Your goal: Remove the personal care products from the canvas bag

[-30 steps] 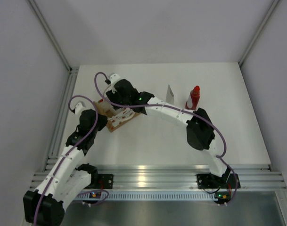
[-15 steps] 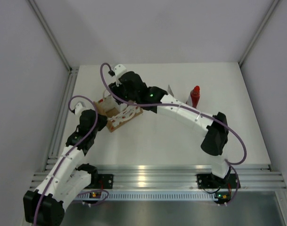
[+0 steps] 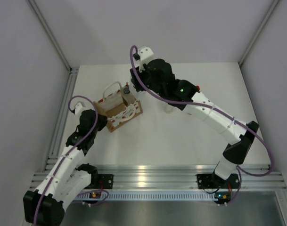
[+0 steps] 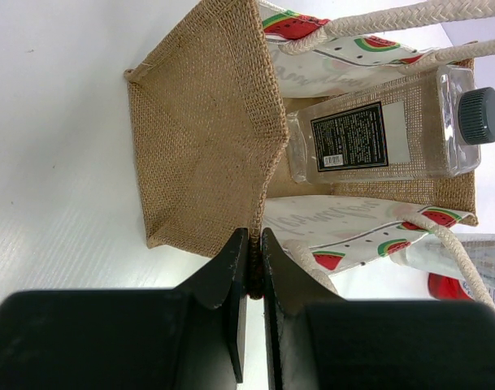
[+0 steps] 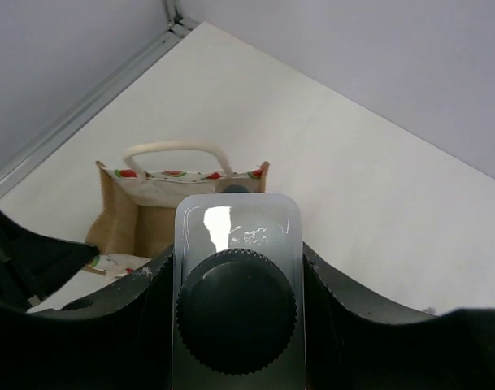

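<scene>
The canvas bag (image 3: 116, 111) stands at the table's left, tan with a watermelon print (image 4: 369, 229) and white loop handles. My left gripper (image 4: 254, 237) is shut on the near edge of its burlap rim. Inside it is a clear bottle (image 4: 377, 142) with a black label and a dark cap (image 3: 126, 88). My right gripper (image 5: 237, 321) hangs above and to the right of the bag, shut on a pale dark-capped bottle (image 5: 235, 223) whose cap faces the camera. Beyond the bag a silvery tube (image 4: 457, 253) and a red bottle (image 4: 462, 291) rest on the table.
The right arm (image 3: 209, 110) arches over the table's middle and hides most of the tube and red bottle in the top view. Grey walls close in the white table (image 3: 190, 141) at the back and both sides. An aluminium rail (image 3: 152, 176) runs along the near edge.
The right gripper has risen out of the bag with the pale bottle and swung back and to the right. The bag now stands more open. The left gripper has kept its hold.
</scene>
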Robot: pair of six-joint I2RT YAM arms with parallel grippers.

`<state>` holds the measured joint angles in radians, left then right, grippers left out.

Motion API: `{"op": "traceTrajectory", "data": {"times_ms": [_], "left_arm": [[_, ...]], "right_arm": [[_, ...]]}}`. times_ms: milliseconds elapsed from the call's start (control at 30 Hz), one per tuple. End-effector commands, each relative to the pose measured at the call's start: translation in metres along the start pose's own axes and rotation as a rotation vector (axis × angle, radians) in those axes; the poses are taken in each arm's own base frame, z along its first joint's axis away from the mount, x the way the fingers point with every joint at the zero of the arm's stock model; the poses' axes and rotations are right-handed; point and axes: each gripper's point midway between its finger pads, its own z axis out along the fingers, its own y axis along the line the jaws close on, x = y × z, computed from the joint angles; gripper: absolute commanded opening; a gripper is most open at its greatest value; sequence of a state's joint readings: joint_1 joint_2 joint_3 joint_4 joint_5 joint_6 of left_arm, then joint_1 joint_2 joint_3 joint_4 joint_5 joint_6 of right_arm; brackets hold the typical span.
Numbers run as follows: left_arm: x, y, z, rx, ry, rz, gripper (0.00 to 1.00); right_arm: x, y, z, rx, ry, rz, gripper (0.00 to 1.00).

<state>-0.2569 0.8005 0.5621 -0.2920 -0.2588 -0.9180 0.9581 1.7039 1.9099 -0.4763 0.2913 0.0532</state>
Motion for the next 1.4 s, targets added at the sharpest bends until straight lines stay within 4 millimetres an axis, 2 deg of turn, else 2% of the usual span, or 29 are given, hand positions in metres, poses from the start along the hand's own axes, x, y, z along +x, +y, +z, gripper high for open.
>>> {"op": "traceTrajectory", "data": {"times_ms": [0,100,133,200,233,300,333,367,400,433,467,500,567,600,667,700,767,900,967,1000,1033,1067,1100,1167,1200,1300,1333,1367], "left_arm": [[-0.001,0.001,0.0,0.005,-0.014,-0.007,0.0],[-0.003,0.001,-0.001,0.008,-0.021,-0.004,0.0],[-0.003,0.002,-0.002,0.008,-0.021,-0.002,0.0],[-0.003,0.001,-0.002,0.01,-0.024,-0.002,0.0],[-0.003,0.001,-0.002,0.01,-0.024,-0.004,0.0],[-0.002,0.002,-0.001,0.008,-0.018,-0.005,0.0],[-0.002,0.002,-0.001,0.008,-0.018,-0.009,0.0],[-0.001,0.002,-0.001,0.007,-0.014,-0.007,0.0],[-0.001,0.002,-0.001,0.006,-0.013,-0.008,0.0],[0.0,0.002,-0.001,0.006,-0.013,-0.008,0.0],[0.0,0.003,0.0,0.004,-0.012,-0.006,0.0],[0.001,0.004,0.0,0.0,-0.011,-0.005,0.0],[0.001,0.005,0.0,-0.003,-0.012,-0.003,0.0],[0.001,0.004,0.001,-0.002,-0.011,-0.002,0.0],[0.0,0.004,0.0,-0.001,-0.012,-0.001,0.0],[0.0,0.003,0.0,0.003,-0.013,0.001,0.0],[-0.001,0.003,0.0,0.001,-0.017,0.006,0.0],[-0.003,0.002,-0.001,0.003,-0.021,0.008,0.0],[-0.002,0.003,0.0,0.0,-0.02,0.008,0.0],[-0.001,0.003,0.0,0.001,-0.017,0.01,0.0],[-0.001,0.003,0.0,-0.001,-0.014,0.01,0.0],[0.0,0.004,0.0,-0.002,-0.013,0.011,0.0],[-0.001,0.004,0.001,-0.003,-0.015,0.011,0.0],[0.0,0.004,0.0,-0.003,-0.015,0.011,0.0],[-0.001,0.004,0.0,-0.002,-0.015,0.013,0.0],[-0.001,0.005,0.0,-0.002,-0.017,0.014,0.0],[-0.001,0.005,0.0,-0.004,-0.019,0.013,0.0],[-0.001,0.005,0.0,-0.003,-0.018,0.014,0.0]], "right_arm": [[-0.052,-0.048,-0.032,0.096,-0.163,0.078,0.0],[-0.04,-0.065,-0.039,0.137,-0.144,0.088,0.0],[-0.024,-0.068,-0.036,0.151,-0.11,0.078,0.0],[-0.011,-0.077,-0.04,0.176,-0.086,0.069,0.0],[0.009,-0.08,-0.037,0.182,-0.044,0.069,0.0],[0.025,-0.087,-0.037,0.175,-0.014,0.101,0.0],[0.049,-0.091,-0.033,0.185,0.034,0.102,0.0],[0.055,-0.097,-0.033,0.197,0.035,0.114,0.0],[0.066,-0.096,-0.03,0.189,0.049,0.117,0.0],[0.091,-0.095,-0.026,0.181,0.092,0.111,0.0],[0.094,-0.092,-0.027,0.167,0.085,0.12,0.0],[0.109,-0.087,-0.022,0.138,0.095,0.122,0.0],[0.118,-0.083,-0.022,0.115,0.089,0.134,0.0],[0.131,-0.077,-0.018,0.086,0.09,0.13,0.0],[0.142,-0.077,-0.017,0.08,0.089,0.139,0.0],[0.159,-0.076,-0.016,0.077,0.116,0.138,0.0],[0.165,-0.076,-0.016,0.079,0.11,0.147,0.0],[0.189,-0.08,-0.017,0.096,0.153,0.153,0.0],[0.198,-0.083,-0.015,0.108,0.171,0.167,0.16],[0.202,-0.084,-0.016,0.111,0.18,0.167,0.27],[0.203,-0.084,-0.015,0.111,0.183,0.169,0.34],[0.203,-0.084,-0.016,0.111,0.183,0.167,0.41],[0.204,-0.085,-0.016,0.114,0.185,0.167,0.53],[0.202,-0.085,-0.018,0.111,0.179,0.161,0.64],[0.198,-0.086,-0.018,0.112,0.173,0.158,0.77],[0.191,-0.087,-0.021,0.115,0.171,0.14,0.81],[0.188,-0.088,-0.021,0.116,0.169,0.137,0.87],[0.181,-0.088,-0.021,0.116,0.161,0.13,0.88]]}}
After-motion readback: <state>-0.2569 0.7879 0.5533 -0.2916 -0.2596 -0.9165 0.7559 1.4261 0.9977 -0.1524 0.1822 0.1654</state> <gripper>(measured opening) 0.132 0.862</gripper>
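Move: The white bottle with the black cap is already held in the right hand; the bare table spot it is taken to lies about 12 cm to the right, level fore and aft, and some 37 cm below. From that spot the clear pouch stands about 8 cm farther out and 3 cm right, the red bottle 9 cm out and 12 cm right; the canvas bag's middle is 20 cm left, 6 cm out. From the left hand the spot is about 28 cm right, 3 cm ahead. The white bottle is carried down about 23 cm and to the right some 12 cm by the right hand, away from the canvas bag, bulging slightly forward first, while the wrist tips down about 20 degrees. With the bottle down just short of the clear pouch, the hand pauses, then the fingers open wide off its sides and start to rise. The left hand stays put, still pinching the bag's rim. ##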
